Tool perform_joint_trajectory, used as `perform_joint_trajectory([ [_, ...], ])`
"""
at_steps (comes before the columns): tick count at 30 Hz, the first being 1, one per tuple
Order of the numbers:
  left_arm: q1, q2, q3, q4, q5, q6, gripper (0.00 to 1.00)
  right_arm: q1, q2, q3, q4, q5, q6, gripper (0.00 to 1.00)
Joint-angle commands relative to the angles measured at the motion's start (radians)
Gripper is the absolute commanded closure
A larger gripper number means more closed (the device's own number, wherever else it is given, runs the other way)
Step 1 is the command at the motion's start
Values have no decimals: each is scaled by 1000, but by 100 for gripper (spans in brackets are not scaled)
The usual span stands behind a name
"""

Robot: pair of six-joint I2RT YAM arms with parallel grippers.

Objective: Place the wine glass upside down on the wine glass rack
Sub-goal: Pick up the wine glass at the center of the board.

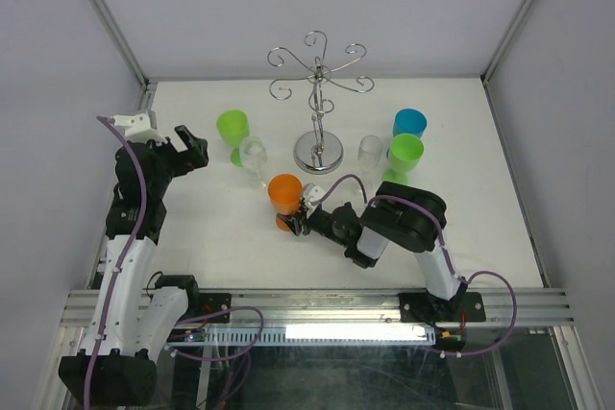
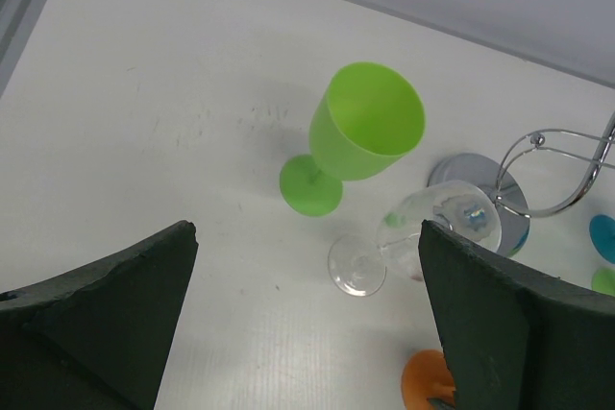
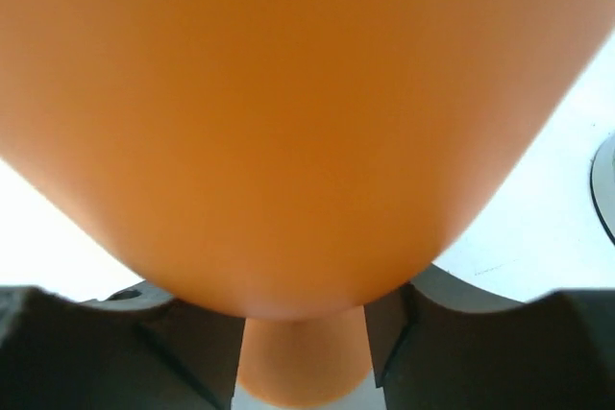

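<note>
An orange wine glass stands upright on the white table, just in front of the wine glass rack, a chrome wire stand with scroll arms on top. My right gripper reaches low at its stem from the right. In the right wrist view the orange bowl fills the frame, and the stem sits between the dark fingers of the right gripper, which stand slightly apart from it. My left gripper hovers wide open and empty at the left. Its camera looks down on the rack's base.
A green glass and a clear glass stand left of the rack, and both show in the left wrist view: the green glass and the clear glass. Right of the rack stand a clear glass, a green glass and a blue glass.
</note>
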State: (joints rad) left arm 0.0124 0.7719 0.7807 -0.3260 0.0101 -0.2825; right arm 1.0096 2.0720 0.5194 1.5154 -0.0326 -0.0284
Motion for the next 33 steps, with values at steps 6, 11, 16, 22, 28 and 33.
perform_joint_trajectory([
  [6,-4,25,26,17,42,-1,1,-5,40,60,127,28,-35,75],
  [11,-5,33,24,18,47,-10,1,-6,43,62,126,16,-39,87],
  [16,-4,28,13,18,45,-20,1,-11,28,51,127,-19,-41,99],
  [22,-3,17,13,10,86,-32,1,-16,-33,15,127,-35,-14,100],
  [28,-4,-17,13,16,112,-46,1,-18,-168,-56,126,-18,29,100],
  [33,-5,-61,37,22,149,-37,1,-19,-312,-140,124,-27,38,100],
])
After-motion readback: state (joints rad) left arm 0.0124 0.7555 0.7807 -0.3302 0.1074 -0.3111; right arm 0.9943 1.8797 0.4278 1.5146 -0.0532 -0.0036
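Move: The orange glass's stem stands between the right hand's open fingers, its middle about 1 cm ahead, 1 cm to the left and 3 cm up. From the right hand, the rack's round foot lies some 20 cm ahead and 7 cm right; the left clear glass is roughly 12 cm ahead and 8 cm left. From the left hand, the orange glass lies about 5 cm back, 22 cm right and 17 cm below. The right hand eases forward-left, pinches the orange glass's stem, then lifts about 5 cm, drawing slightly back and right. ##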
